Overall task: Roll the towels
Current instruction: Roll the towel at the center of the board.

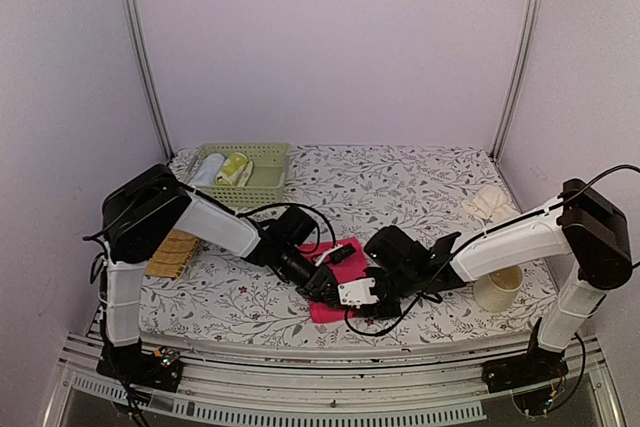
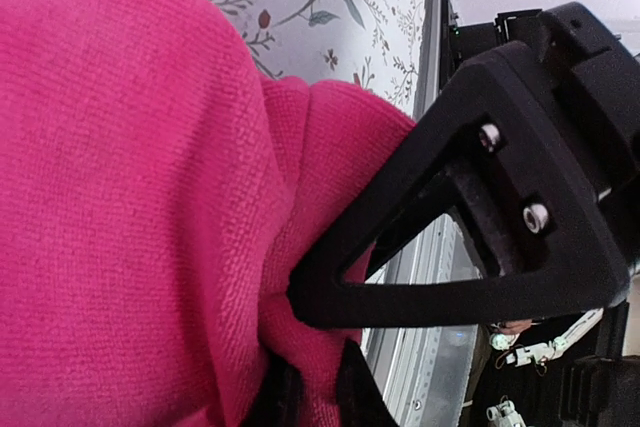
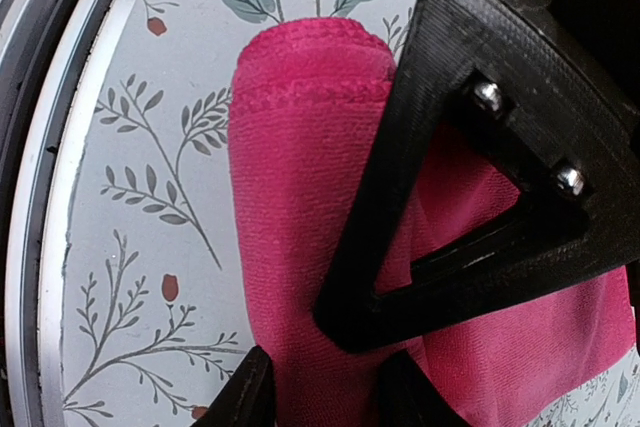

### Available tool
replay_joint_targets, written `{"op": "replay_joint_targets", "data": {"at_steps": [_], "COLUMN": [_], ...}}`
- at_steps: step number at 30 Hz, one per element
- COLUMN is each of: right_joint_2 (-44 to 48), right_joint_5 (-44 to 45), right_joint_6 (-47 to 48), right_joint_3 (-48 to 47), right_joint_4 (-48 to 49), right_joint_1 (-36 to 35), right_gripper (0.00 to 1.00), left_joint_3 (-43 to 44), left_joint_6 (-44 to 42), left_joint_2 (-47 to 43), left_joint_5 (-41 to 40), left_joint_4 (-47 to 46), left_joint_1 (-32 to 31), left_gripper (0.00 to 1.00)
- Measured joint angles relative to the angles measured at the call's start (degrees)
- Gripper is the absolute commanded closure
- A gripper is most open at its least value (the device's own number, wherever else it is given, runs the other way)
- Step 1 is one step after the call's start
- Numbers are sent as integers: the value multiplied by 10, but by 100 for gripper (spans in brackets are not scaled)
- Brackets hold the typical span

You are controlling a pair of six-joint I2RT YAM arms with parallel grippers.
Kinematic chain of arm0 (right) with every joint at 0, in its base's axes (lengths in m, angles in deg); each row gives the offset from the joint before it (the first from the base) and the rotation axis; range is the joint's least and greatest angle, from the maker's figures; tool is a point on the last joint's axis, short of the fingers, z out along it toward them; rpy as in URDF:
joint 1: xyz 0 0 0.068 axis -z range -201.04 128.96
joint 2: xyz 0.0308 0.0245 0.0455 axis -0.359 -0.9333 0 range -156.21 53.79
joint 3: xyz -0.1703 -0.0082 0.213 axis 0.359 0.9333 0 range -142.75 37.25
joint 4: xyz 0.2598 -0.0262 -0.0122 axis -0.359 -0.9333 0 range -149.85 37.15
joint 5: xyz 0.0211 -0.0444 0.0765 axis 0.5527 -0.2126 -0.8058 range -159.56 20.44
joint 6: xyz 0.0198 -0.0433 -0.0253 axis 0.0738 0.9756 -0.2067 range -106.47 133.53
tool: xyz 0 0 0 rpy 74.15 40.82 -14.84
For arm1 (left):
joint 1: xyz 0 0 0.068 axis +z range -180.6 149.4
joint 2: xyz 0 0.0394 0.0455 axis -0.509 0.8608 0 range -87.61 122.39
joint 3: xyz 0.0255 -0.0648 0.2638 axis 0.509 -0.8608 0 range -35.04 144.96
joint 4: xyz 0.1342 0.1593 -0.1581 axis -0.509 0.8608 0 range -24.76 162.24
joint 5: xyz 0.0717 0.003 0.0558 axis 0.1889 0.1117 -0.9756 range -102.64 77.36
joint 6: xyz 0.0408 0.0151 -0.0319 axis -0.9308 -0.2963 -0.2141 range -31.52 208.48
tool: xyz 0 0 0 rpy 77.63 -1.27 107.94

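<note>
The pink towel lies near the table's front edge, between both arms. My left gripper is low over its left part. In the left wrist view a raised fold of the pink towel is pinched between the jaws of the left gripper, which are shut. My right gripper meets it from the right. In the right wrist view the right gripper has its jaws on either side of the towel's rolled edge, both fingers touching it. The cream-white towel lies crumpled at the back right.
A cream mug stands at the right under the right forearm. A green basket with rolled cloths sits at the back left. A woven straw mat lies at the left edge. The table's metal front rail runs just beside the towel.
</note>
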Motion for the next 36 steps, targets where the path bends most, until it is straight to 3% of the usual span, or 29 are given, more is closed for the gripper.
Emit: {"op": "replay_joint_targets", "data": {"at_steps": [9, 13, 18, 20, 23, 26, 30, 36], "right_joint_2": [-30, -43, -70, -84, -112, -155, -219, -303], "right_joint_5": [-5, -26, -84, -118, -176, -235, -306, -385], "right_joint_6": [5, 4, -14, -25, -38, -44, -45, -43], "right_joint_3": [-28, -62, -122, -149, -196, -256, -329, -422], "right_joint_4": [1, -47, -136, -179, -249, -322, -408, -519], "right_joint_1": [0, 2, 6, 8, 23, 47, 77, 103], "right_gripper": [93, 96, 96, 96, 96, 96, 96, 96], "left_joint_3": [-24, -87, -239, -304, -398, -429, -428, -358], "left_joint_6": [-5, -7, -3, -13, -57, -96, -149, -245], "left_joint_2": [-38, -128, -319, -396, -530, -597, -589, -459], "left_joint_5": [-25, -89, -212, -315, -476, -564, -643, -683], "left_joint_4": [10, -7, -73, -103, -155, -178, -178, -128], "left_joint_1": [24, 38, 31, -5, -151, -244, -266, -284], "left_gripper": [62, 59, 55, 50, 50, 51, 53, 51]}}
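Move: The towel's rolled near edge, some 17 cm wide, sits in the left fingers, its middle about 1 cm to that hand's right. From the right hand, open astride the roll, its middle is 3 cm to the left; both level fore and aft, about a centimetre below the hands. The flat rest of the towel centres 10 cm ahead of the right hand and 5 cm left. The mug stands roughly 27 cm to the right hand's right, 3 cm farther out. The roll passes from one grip to the other: the right fingers close and pinch it while the left ones open and come free. The right hand then draws it back and left about 2 cm each, tipping its fingertips back some 55 degrees to wind it. The left hand climbs away leftward, swings back, then sinks near the roll's left end, half open, fingers turned round to point forward. ##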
